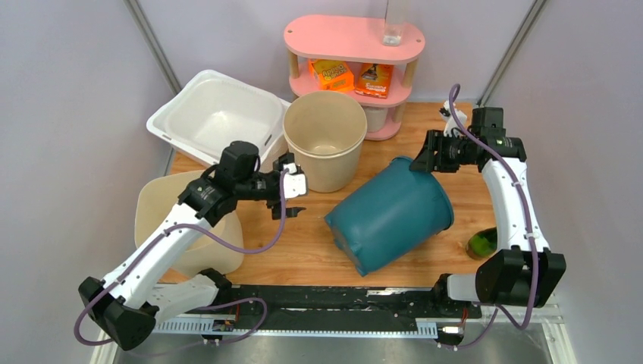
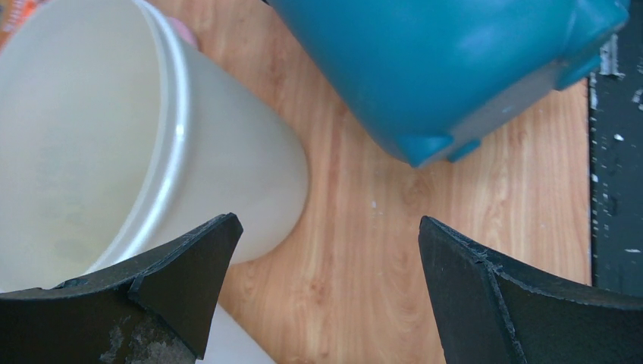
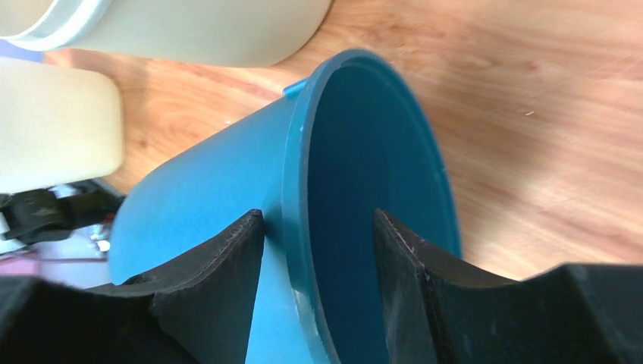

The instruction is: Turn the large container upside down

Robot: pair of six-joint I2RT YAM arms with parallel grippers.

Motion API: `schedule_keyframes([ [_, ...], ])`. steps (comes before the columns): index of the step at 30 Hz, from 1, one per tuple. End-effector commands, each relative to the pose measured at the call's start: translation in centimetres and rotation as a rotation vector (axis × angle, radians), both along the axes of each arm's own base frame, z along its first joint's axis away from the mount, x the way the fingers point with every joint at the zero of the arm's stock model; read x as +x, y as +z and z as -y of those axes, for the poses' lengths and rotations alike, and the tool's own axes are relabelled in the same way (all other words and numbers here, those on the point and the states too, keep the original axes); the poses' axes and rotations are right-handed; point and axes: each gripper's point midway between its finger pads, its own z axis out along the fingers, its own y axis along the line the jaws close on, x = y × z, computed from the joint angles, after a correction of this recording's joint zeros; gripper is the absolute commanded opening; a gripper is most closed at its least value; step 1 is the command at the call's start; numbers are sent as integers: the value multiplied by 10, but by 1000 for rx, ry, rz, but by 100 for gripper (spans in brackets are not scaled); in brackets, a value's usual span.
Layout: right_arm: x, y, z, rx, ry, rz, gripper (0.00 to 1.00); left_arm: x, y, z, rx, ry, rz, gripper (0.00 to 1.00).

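Note:
The large container is a teal bucket lying tilted on its side on the wooden table, base toward the near left and mouth toward the far right. My right gripper straddles the top of its rim. In the right wrist view the jaws stand open, one finger outside the teal wall and one inside the mouth, with a gap beside the rim. My left gripper hovers open and empty left of the bucket. The left wrist view shows its jaws over bare wood, the teal base ahead.
An upright beige bucket stands just behind the left gripper. A white tub sits at the back left and a cream bin at the near left. A pink shelf stands at the back; a green bottle lies near the right arm.

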Motion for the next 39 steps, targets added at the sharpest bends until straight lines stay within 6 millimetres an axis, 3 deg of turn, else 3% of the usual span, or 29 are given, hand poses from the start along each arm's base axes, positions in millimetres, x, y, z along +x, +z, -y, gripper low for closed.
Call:
schedule_keyframes([
  [1, 17, 24, 26, -245, 13, 190, 56, -24, -11, 6, -14, -83, -29, 100],
  [5, 17, 32, 32, -384, 45, 251, 57, -34, -25, 11, -4, -121, -62, 100],
  [10, 7, 18, 28, -476, 98, 197, 52, -38, -35, 17, -11, -134, -101, 100],
  [15, -4, -10, 38, -564, 137, 120, 25, -41, -38, 26, -52, -125, -137, 100],
  [17, -5, -16, 37, -563, 152, 104, 6, -45, -51, 32, -50, -131, -155, 100],
  [19, -4, -17, 35, -550, 155, 105, 0, -49, -57, 41, -64, -147, -150, 100],
  [25, 1, -25, 33, -541, 155, 71, 0, -38, -67, 74, -137, -94, -24, 100],
  [27, 1, -27, 33, -538, 160, 61, 0, -25, -67, 82, -157, -32, 29, 100],
  [32, -1, -31, 31, -535, 173, 54, 0, 9, -82, 85, -149, 131, 42, 100],
  [36, -5, -37, 31, -531, 180, 44, 0, 13, -98, 92, -108, 112, 49, 100],
  [38, -6, -40, 30, -527, 190, 41, 0, 21, -113, 92, -45, 128, 44, 96],
  [39, -7, -42, 30, -528, 193, 38, 0, 27, -109, 94, -37, 143, 56, 92],
])
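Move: The large container lies on its side, its middle some 22 cm to the left hand's right, about 1 cm nearer the base and 14 cm lower; the cream bucket is roughly 15 cm ahead, 6 cm right and 15 cm below. From the right hand, whose half-open fingers already straddle the rim wall, the container's middle is about 8 cm left, 10 cm back and 10 cm down, the green bottle 15 cm right, 12 cm back and 19 cm down. The right hand shifts a couple of centimetres right and forward as it rolls some 30 degrees, its left side going down, and shuts its fingers to pinch the container's rim wall, then holds. The left hand, fingers staying wide open, sinks about 12 cm, first easing back and then swinging right and forward again, to arrive low beside the container's footed bottom end. ##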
